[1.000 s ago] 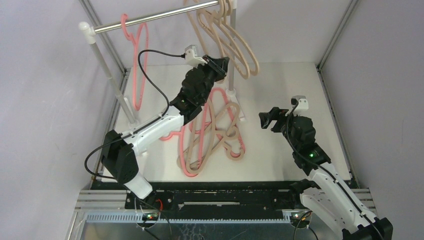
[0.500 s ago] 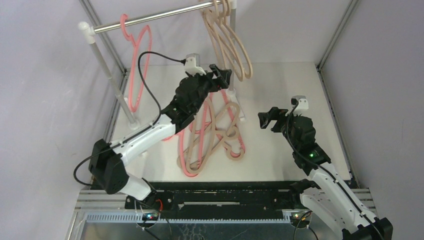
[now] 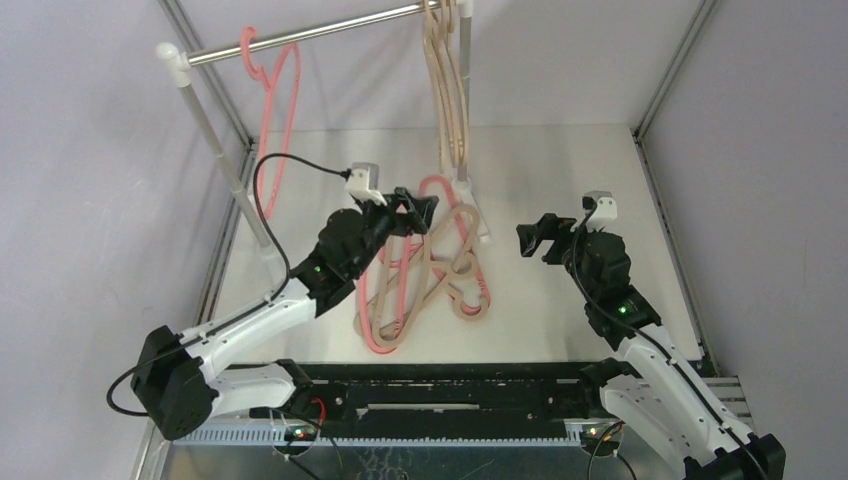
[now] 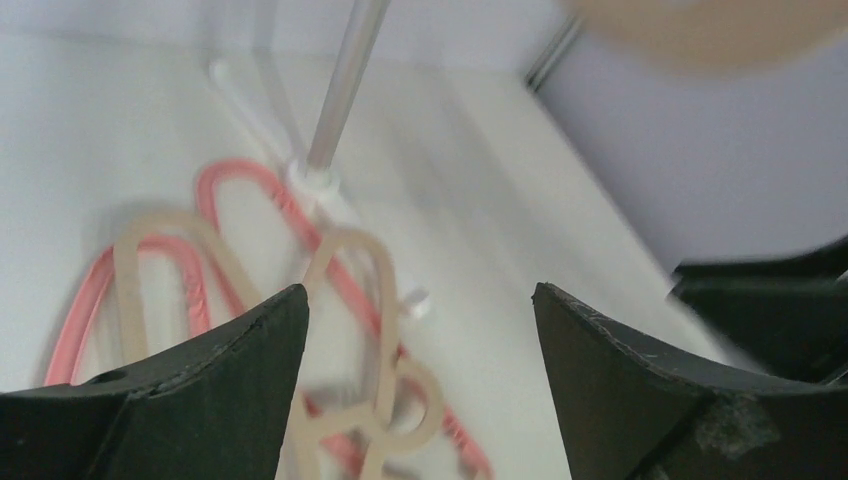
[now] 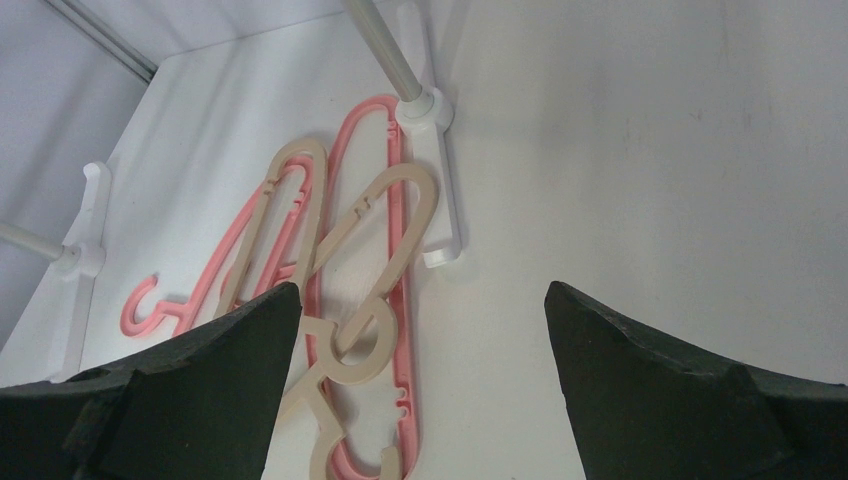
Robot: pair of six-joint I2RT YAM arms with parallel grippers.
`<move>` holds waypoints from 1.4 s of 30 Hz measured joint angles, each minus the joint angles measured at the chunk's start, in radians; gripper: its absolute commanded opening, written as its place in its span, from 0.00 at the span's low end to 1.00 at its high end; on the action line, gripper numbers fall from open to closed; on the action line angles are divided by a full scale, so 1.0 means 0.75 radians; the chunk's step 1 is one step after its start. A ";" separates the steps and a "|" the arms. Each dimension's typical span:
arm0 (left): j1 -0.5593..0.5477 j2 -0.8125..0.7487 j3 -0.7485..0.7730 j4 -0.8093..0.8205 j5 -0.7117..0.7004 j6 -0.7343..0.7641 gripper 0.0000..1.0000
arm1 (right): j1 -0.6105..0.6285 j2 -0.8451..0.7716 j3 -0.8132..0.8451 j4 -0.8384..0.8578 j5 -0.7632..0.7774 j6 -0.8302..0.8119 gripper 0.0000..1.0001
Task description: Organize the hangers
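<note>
A pile of pink and beige hangers (image 3: 420, 270) lies on the table; it also shows in the left wrist view (image 4: 345, 300) and the right wrist view (image 5: 350, 260). One pink hanger (image 3: 280, 110) hangs at the left of the silver rail. Beige hangers (image 3: 447, 90) hang at its right end. My left gripper (image 3: 417, 207) is open and empty, above the top of the pile. My right gripper (image 3: 533, 240) is open and empty, to the right of the pile.
The silver rail (image 3: 320, 32) spans two white-capped posts, the left post (image 3: 215, 135) and the right post (image 3: 462, 110). The right post's white foot (image 5: 435, 180) lies beside the pile. Metal frame bars (image 3: 665, 75) and grey walls border the table.
My left arm has drawn back and down from the hanging beige hangers to above the pile. The beige hangers have swung and now hang edge-on. The right arm has not moved.
</note>
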 measured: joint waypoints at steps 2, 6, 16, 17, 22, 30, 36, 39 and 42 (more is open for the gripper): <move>-0.030 -0.013 -0.083 -0.016 -0.008 0.019 0.83 | 0.000 0.003 0.000 0.001 0.000 -0.001 1.00; -0.107 0.015 -0.244 -0.094 -0.053 0.028 0.74 | 0.000 0.004 0.000 0.001 -0.001 0.000 1.00; -0.241 0.207 -0.363 -0.219 -0.190 0.001 0.55 | 0.001 0.007 0.000 -0.001 -0.011 0.000 1.00; -0.244 0.221 -0.363 -0.223 -0.197 -0.004 0.54 | 0.001 0.007 0.000 -0.001 -0.011 0.000 1.00; -0.253 0.322 -0.362 -0.236 -0.224 -0.018 0.54 | 0.001 0.005 0.000 -0.001 -0.011 0.001 1.00; -0.275 0.398 -0.356 -0.204 -0.252 -0.028 0.54 | 0.001 0.005 -0.002 0.001 -0.012 0.001 0.99; -0.281 0.410 -0.356 -0.194 -0.259 -0.032 0.54 | 0.001 0.006 -0.025 0.000 -0.023 0.005 0.99; -0.300 0.410 -0.356 -0.195 -0.283 -0.032 0.54 | 0.001 0.006 -0.026 0.001 -0.025 0.006 0.99; -0.323 0.402 -0.352 -0.220 -0.298 -0.032 0.54 | 0.001 0.006 -0.026 0.001 -0.025 0.005 0.99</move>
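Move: The tan hanger's long bar, in the loose pile on the table, lies some 27 cm below the left hand, about 7 cm back and 1 cm to its left. At the same depth, a pink hanger's bar runs roughly 4 cm left of that bar; a tan hook is about 11 cm back and 7 cm right of the hand, and the rack foot about 12 cm ahead and 6 cm right. From the right hand the tan bar is some 23 cm left, 4 cm back, 20 cm below. Down to the tan hanger's bar goes the empty left hand, away from the rack: a quick drop of about 26 cm with some 8 cm back, nearly all done by half way, then it hovers low. The wrist tips the fingers from level to slanting down and forward, about 40 degrees in all, while they narrow to roughly half open around the line of the bar, not closing on it. ##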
